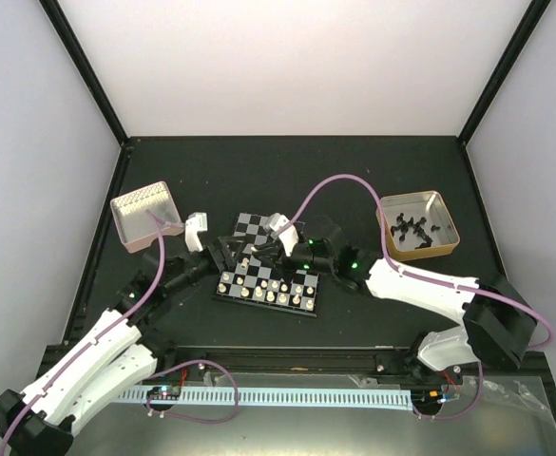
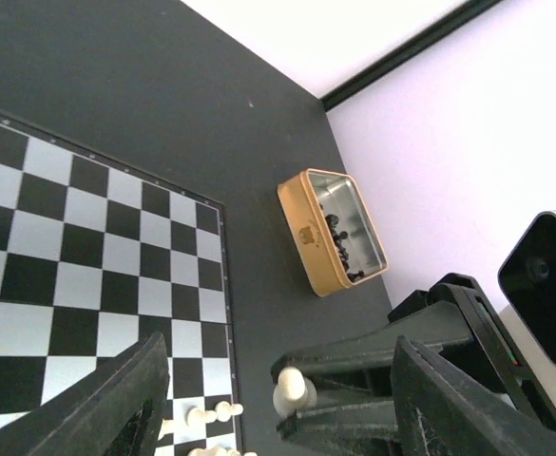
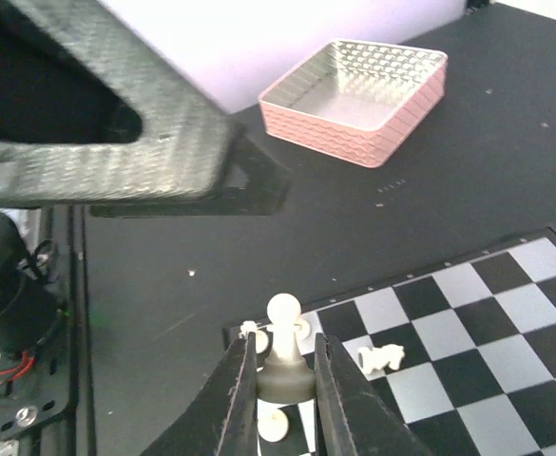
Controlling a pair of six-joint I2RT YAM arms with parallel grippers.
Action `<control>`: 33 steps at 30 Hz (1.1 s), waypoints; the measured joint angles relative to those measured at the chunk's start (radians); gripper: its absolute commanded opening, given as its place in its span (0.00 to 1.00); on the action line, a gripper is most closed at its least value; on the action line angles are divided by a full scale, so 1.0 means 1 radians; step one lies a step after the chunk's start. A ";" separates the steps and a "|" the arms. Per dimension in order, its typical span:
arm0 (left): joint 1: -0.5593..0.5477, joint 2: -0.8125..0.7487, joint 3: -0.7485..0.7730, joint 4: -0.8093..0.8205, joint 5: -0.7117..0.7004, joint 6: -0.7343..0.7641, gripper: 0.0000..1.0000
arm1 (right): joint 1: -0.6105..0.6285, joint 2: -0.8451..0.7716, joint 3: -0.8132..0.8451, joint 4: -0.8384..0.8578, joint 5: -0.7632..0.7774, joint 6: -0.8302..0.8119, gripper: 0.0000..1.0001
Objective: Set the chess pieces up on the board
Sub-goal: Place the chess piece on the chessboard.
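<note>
The board (image 1: 270, 271) lies mid-table, with several cream chess pieces (image 1: 276, 291) on its near rows. My right gripper (image 3: 285, 369) is shut on the base of an upright cream pawn (image 3: 284, 332), held over the board's corner (image 3: 258, 334). A cream knight (image 3: 380, 357) lies on its side on a square just to the right. My left gripper (image 2: 279, 353) hangs open beside the board's edge (image 2: 222, 285). The right gripper's fingers (image 2: 373, 353) and the pawn (image 2: 291, 389) sit between its wide jaws. More cream pieces (image 2: 201, 413) stand on the board nearby.
An empty pink tin (image 1: 144, 215) stands at the back left, seen also in the right wrist view (image 3: 358, 100). A tan tin (image 1: 418, 224) holding black pieces sits at the right, and shows in the left wrist view (image 2: 333, 231). Both arms crowd near the board's left edge.
</note>
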 measured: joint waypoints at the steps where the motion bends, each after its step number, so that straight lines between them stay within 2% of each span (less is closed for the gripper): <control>1: 0.000 0.005 0.001 0.008 0.012 -0.006 0.59 | 0.000 -0.013 -0.018 0.020 -0.019 -0.006 0.03; 8: 0.000 0.033 0.009 0.043 0.107 -0.039 0.47 | 0.000 -0.040 -0.047 0.109 -0.090 -0.024 0.04; 19: 0.010 0.113 0.018 0.085 0.238 -0.053 0.02 | -0.002 -0.040 -0.061 0.142 -0.097 -0.023 0.06; 21: 0.013 0.124 0.020 0.084 0.243 -0.047 0.02 | -0.004 -0.040 -0.061 0.134 -0.093 -0.021 0.12; 23: 0.013 0.129 0.021 0.084 0.246 -0.038 0.02 | -0.005 -0.040 -0.061 0.128 -0.088 -0.016 0.23; 24: 0.013 0.129 0.021 0.082 0.246 -0.035 0.01 | -0.004 -0.040 -0.061 0.126 -0.086 -0.010 0.31; 27: 0.012 0.128 0.024 0.073 0.248 -0.012 0.02 | -0.004 -0.039 -0.059 0.112 -0.068 0.010 0.45; 30: 0.010 0.121 0.037 0.042 0.236 0.029 0.02 | -0.003 -0.039 -0.058 0.097 -0.040 0.036 0.52; 33: 0.007 0.097 0.048 -0.001 0.188 0.084 0.01 | -0.003 -0.041 -0.058 0.089 -0.017 0.068 0.56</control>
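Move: The chess piece, still pinched by its base in the right fingers with its round head sticking out to the left, is some 4 cm to the right of the left hand and 2 cm below it, nearly level fore and aft. From the right hand, the open left gripper waits about 5 cm to the left and 2 cm higher. On the board, a loose white piece lies about 6 cm ahead, 3 cm left and 17 cm below the right hand; the nearest standing pawn is some 4 cm back from that piece and 2 cm left of it. Rightwards about 3.5 cm, easing back a little and turning some 10 degrees clockwise, the left hand brings its open fingers around the chess piece and shuts them on its head. The right hand draws back 1.5 cm and rises 2.5 cm with it, holds there, then sinks slightly and opens its fingers, letting go of the base, as the left begins to ease away leftwards. ##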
